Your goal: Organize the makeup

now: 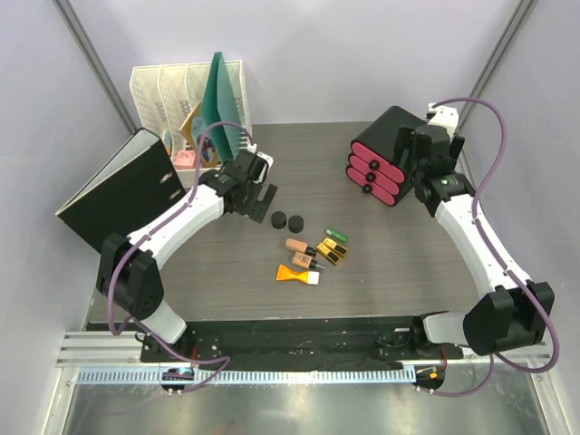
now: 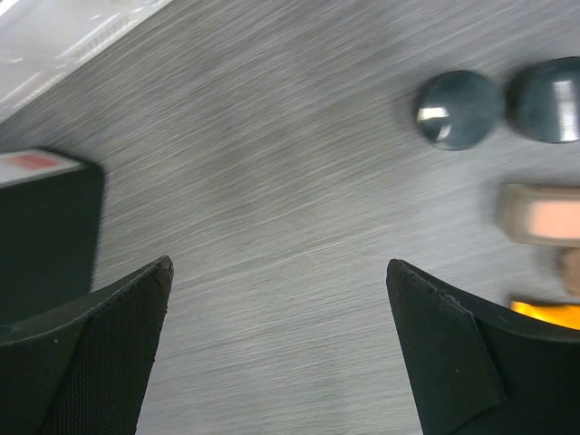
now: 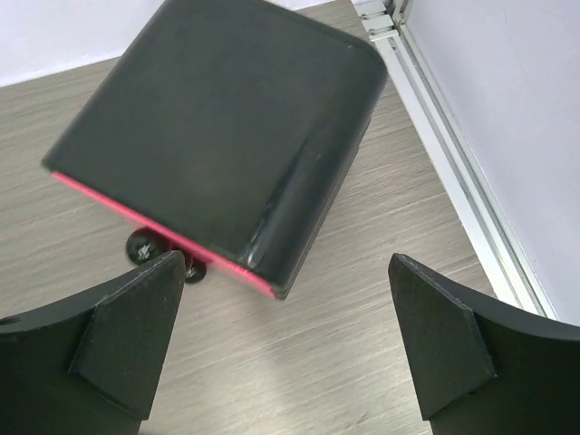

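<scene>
The makeup lies mid-table: two black round jars, two peach black-capped bottles, an orange white-capped tube, gold-and-black cases and a small green tube. My left gripper is open and empty, just left of the jars. In the left wrist view its gripper hovers over bare table, with the jars, the bottles and the orange tube at the right edge. My right gripper is open and empty beside the black box with pink drawers; in the right wrist view its gripper is just short of the box.
A black binder leans at the left, and its edge shows in the left wrist view. A white file rack with a green folder stands at the back left. A metal rail runs along the table's right edge.
</scene>
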Controlling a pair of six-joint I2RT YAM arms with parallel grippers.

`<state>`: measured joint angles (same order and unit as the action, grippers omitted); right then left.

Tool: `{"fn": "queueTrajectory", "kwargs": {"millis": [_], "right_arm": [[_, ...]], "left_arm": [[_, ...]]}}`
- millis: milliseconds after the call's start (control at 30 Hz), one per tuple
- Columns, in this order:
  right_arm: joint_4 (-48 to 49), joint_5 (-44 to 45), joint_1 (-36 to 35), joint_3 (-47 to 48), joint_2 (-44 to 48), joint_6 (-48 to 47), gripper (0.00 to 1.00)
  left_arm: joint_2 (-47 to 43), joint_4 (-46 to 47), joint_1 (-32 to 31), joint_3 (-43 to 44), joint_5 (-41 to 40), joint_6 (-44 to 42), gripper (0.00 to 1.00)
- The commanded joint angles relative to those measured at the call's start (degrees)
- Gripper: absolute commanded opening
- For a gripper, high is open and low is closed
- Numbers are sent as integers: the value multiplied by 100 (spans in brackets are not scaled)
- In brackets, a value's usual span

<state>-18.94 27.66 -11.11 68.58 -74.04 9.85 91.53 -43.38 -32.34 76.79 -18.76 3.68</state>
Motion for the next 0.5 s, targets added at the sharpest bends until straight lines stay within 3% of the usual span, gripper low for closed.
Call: {"fn": "queueTrajectory", "kwargs": {"millis": [0,67,200,300,433,467], "right_arm": [[66,-454,276,490,-207,-88,100],[75,-630,373,604,-417,-149,100],[57,-1016,514,1025,-848,-97,100],[40,-1306,628,1307,-1182,8,100],[-22,-1535,733,1676,-1595,114,100],[-74,-1544,751,1824,-1692,114,100]], "left_arm": [[-65,215,8,432,1118,229,100],[207,277,8,792,1793,334,100],[988,444,-9,1879,4015,677,100],[1683,759,-62,2592,4677,1352,100],[2316,1848,-62,2902,5416,2828,98],[2430,2494,-71,2885,5540,3162,97]]}}
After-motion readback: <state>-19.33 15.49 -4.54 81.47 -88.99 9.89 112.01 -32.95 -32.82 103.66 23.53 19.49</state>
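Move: The black drawer box stands about 36 cm to the right of the left hand, 14 cm ahead and some 6 cm below. Nearer that hand, the two black lids lie 10 cm to its right, level with it, and the green tube 22 cm right and 4 cm back, both about 13 cm below. From the right hand, the drawer box is roughly 10 cm left, 7 cm ahead and 18 cm below. Open left hand sweeps 20 cm right towards the drawer box, fingers swinging rightward; open right advances 7 cm above. ##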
